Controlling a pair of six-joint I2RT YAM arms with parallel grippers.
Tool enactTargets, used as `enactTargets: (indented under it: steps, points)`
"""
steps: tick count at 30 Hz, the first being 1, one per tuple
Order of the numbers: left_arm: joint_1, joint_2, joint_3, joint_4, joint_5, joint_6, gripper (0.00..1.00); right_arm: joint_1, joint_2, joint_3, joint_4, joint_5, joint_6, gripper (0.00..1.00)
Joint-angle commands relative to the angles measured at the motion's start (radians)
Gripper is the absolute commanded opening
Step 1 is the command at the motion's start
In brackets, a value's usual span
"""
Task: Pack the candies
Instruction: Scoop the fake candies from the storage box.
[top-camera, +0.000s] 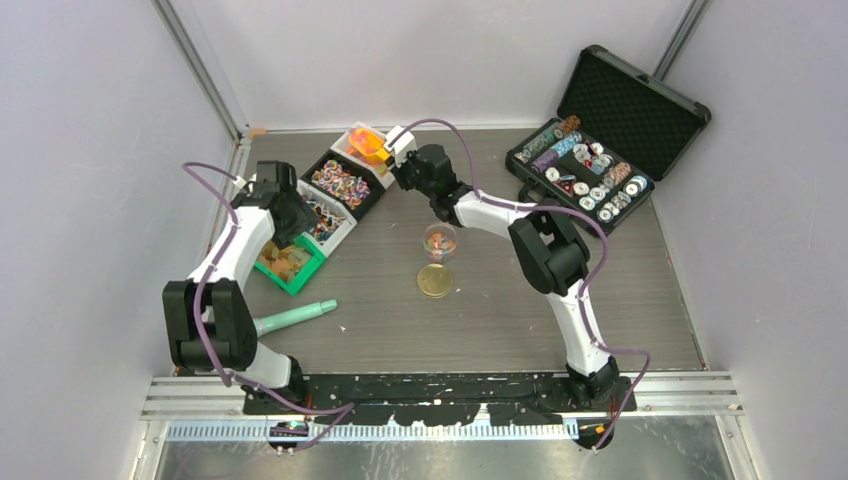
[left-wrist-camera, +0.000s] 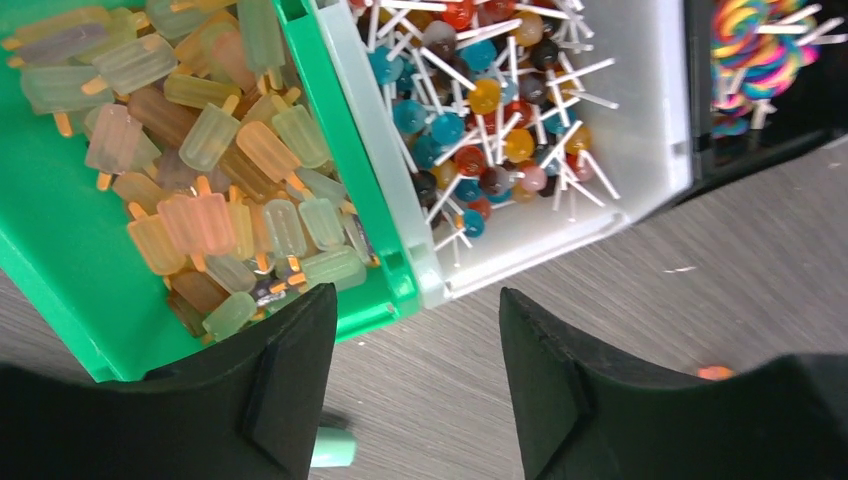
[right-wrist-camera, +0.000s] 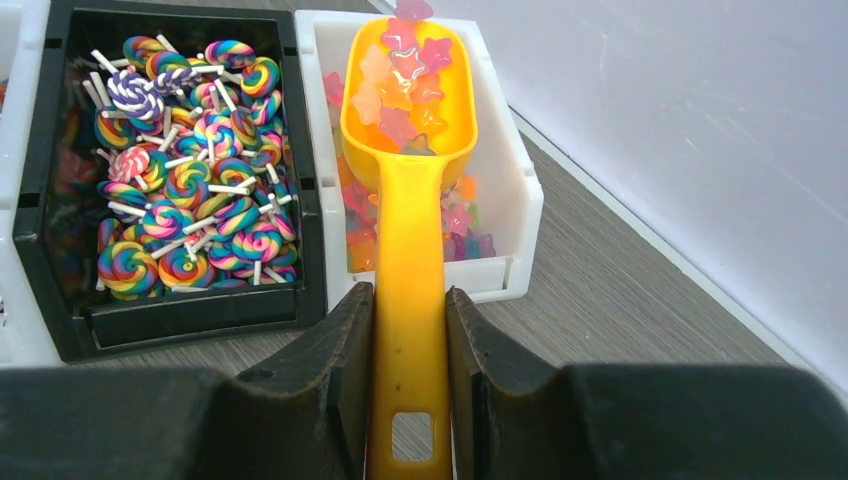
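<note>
My right gripper (right-wrist-camera: 410, 295) (top-camera: 398, 152) is shut on the handle of an orange scoop (right-wrist-camera: 408, 150). The scoop's bowl holds star-shaped candies (right-wrist-camera: 405, 75) in pink, orange and yellow and hangs over the white bin (right-wrist-camera: 515, 190) of the same stars. My left gripper (left-wrist-camera: 417, 325) (top-camera: 290, 215) is open and empty above the table, at the front edge of a green bin (left-wrist-camera: 60, 270) of popsicle candies (left-wrist-camera: 215, 140). Beside that bin is a white bin (left-wrist-camera: 650, 140) of ball lollipops (left-wrist-camera: 480, 100). A small clear cup (top-camera: 439, 238) with a few candies stands mid-table.
A black bin (right-wrist-camera: 200, 310) of swirl lollipops (right-wrist-camera: 190, 190) sits between the white bins. A flat gold disc (top-camera: 434, 280) lies near the cup. A mint-green stick (top-camera: 295, 318) lies by the left arm. An open black case (top-camera: 600, 150) of poker chips is at the back right.
</note>
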Motion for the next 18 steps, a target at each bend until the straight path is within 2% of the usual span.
enactTargets:
  steps: [1, 3, 6, 13, 18]
  points:
    - [-0.001, -0.080, 0.032, 0.006, 0.049, 0.006, 0.67, -0.003, -0.109, -0.028, 0.116, 0.000, -0.003, 0.00]
    - [-0.001, -0.097, 0.030, 0.003, 0.053, 0.009, 0.75, -0.002, -0.123, -0.049, 0.131, 0.001, -0.003, 0.00]
    - [-0.001, -0.126, 0.019, 0.006, 0.053, 0.012, 0.98, -0.002, -0.140, -0.072, 0.141, 0.005, -0.003, 0.00]
    - [-0.001, -0.167, -0.001, 0.021, 0.090, 0.027, 1.00, -0.002, -0.168, -0.122, 0.155, 0.016, -0.010, 0.00]
    - [-0.002, -0.181, -0.004, 0.042, 0.216, 0.100, 1.00, -0.002, -0.198, -0.157, 0.172, 0.015, -0.011, 0.00]
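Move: Behind and to the right of the right hand, which holds the loaded yellow scoop, is the clear round storage box, about 15 cm back, 10 cm right and 11 cm below. The white star-candy tray is some 5 cm ahead and 6 cm left, the black lollipop tray 12 cm left and 2 cm back. From the left hand, the storage box is about 29 cm right and 1 cm back, with the green tray roughly 5 cm back and 5 cm left. Drawing the scoop back and right from the star-candy tray by about 2.5 cm, the right hand heads slowly towards the storage box, nearly level, its wrist steady and its grip on the handle kept. The left hand meanwhile rises about 5 cm off the tray corner, edging right near the end, tilts its fingers some 10 degrees outward and opens from just over half to wide. ##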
